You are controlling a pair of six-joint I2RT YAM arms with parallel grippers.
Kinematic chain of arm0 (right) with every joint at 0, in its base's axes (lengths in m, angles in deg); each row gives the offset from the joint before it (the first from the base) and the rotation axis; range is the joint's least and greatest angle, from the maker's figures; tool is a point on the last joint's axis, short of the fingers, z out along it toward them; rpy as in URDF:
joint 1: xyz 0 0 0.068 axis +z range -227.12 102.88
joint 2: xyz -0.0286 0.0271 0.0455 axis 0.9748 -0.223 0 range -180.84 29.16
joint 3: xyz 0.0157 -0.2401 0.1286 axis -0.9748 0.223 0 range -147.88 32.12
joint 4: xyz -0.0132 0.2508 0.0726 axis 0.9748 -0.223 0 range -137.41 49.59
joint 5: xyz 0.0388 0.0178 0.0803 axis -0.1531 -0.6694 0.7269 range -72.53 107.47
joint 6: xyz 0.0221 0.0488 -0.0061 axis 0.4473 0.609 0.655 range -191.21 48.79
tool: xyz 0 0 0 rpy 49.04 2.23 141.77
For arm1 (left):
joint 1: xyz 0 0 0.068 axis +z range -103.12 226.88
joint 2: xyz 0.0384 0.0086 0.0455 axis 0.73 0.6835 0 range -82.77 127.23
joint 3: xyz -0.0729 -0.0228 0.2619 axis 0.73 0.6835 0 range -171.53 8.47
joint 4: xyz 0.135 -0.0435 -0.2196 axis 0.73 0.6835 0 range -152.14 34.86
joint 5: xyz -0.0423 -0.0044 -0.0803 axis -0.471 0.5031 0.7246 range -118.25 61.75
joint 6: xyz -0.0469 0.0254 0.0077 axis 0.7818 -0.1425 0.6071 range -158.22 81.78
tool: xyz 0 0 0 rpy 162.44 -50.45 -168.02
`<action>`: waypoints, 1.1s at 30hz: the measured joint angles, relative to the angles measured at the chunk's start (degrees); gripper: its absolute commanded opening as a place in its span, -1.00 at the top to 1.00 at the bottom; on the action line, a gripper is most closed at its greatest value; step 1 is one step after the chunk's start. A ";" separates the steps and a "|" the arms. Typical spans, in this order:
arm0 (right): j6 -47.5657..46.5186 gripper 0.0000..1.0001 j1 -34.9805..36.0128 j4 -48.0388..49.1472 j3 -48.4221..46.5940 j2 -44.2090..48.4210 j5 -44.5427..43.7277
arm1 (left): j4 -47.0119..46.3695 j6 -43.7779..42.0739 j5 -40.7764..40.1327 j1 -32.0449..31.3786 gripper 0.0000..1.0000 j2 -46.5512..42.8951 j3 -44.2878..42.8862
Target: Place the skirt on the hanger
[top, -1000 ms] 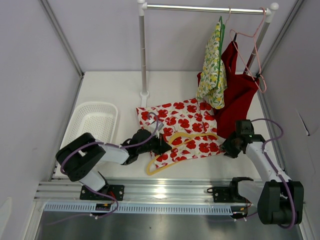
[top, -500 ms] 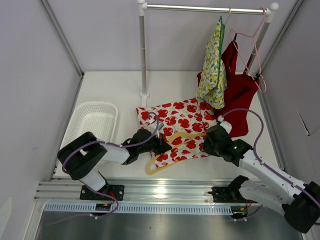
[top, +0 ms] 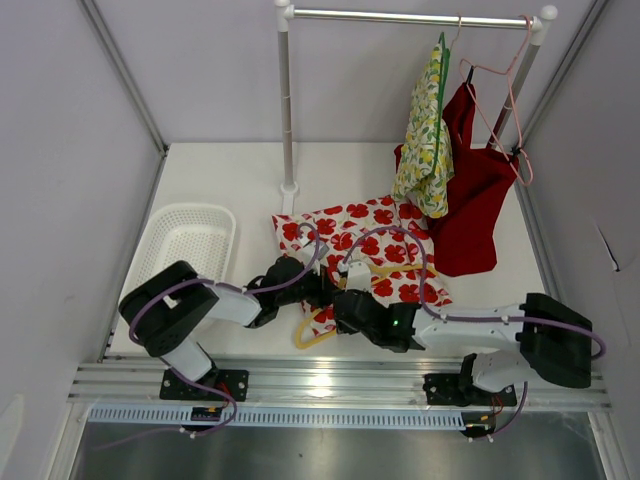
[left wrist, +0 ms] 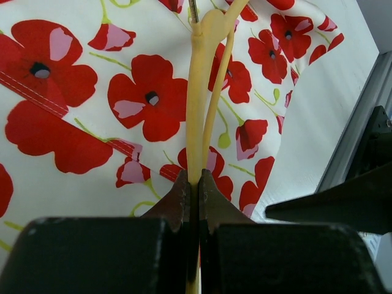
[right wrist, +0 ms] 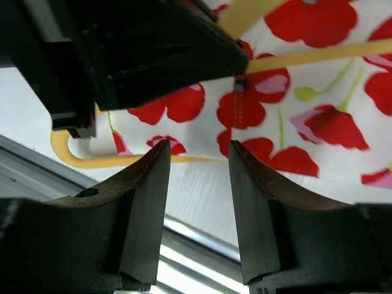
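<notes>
The skirt [top: 375, 245], white with red poppies, lies flat on the table with the yellow hanger [top: 308, 336] resting on its near left part. My left gripper [top: 322, 290] is shut on the hanger's thin arm; the left wrist view shows the hanger [left wrist: 202, 92] pinched between the jaws of the left gripper [left wrist: 195, 180] over the skirt [left wrist: 92, 122]. My right gripper [top: 347, 306] has reached across to just beside the left one. In the right wrist view the right gripper [right wrist: 199, 153] stands open with nothing between its fingers, above the skirt's near hem [right wrist: 318, 122] and the hanger [right wrist: 306, 56].
A white basket [top: 190, 240] sits at the left. A clothes rack [top: 287, 110] stands at the back, its rod [top: 410, 16] carrying a yellow floral garment [top: 425, 140], a red dress [top: 475, 190] and a pink hanger [top: 515, 90]. A metal rail [top: 330, 385] runs along the near edge.
My right arm has swung from the table's right side leftward along the skirt's near edge to beside the left gripper, jaws slightly wider. The left gripper has stayed put on the hanger.
</notes>
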 measured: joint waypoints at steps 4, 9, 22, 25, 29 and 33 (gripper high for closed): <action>-2.32 0.07 2.80 4.98 -1.40 -5.22 -1.95 | -0.68 0.02 0.15 0.02 1.00 0.55 0.00; -4.90 0.07 6.27 9.90 -3.26 -9.70 -3.82 | -1.05 0.02 0.26 0.07 1.00 0.87 0.00; -6.10 0.13 10.08 12.07 -3.89 -16.09 -6.01 | -1.62 0.04 0.57 0.17 1.00 1.42 0.00; -6.10 0.14 10.25 12.04 -4.17 -17.14 -6.36 | -1.62 0.04 0.57 0.17 1.00 1.46 -0.02; -6.32 0.62 10.32 11.58 -4.46 -17.53 -7.06 | -1.60 0.04 0.59 0.22 1.00 1.57 -0.09; -6.34 0.85 10.43 10.32 -5.60 -17.53 -8.07 | -1.57 0.02 0.63 0.22 1.00 1.68 -0.26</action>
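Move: About 6 cm to the right hand's left, 3 cm back and 4 cm below it lies the near left corner of the skirt. The hanger's rounded left end sits roughly 3 cm farther left than that corner, level with it front to back. The left gripper's tips stand some 6 cm straight ahead of the right hand, slightly lower. From the left hand, the corner is about 8 cm back, 6 cm left and 2 cm below. Sweeping left and somewhat back from beside the left gripper, the right hand covers about 6 cm leftward, then sinks roughly 3 cm with half-open fingers to the skirt's near left corner inside the hanger's end. It turns some 10 degrees counter-clockwise and shuts its fingers on the cloth, starting to rise slightly. The left hand stays put, still pinching the hanger. ##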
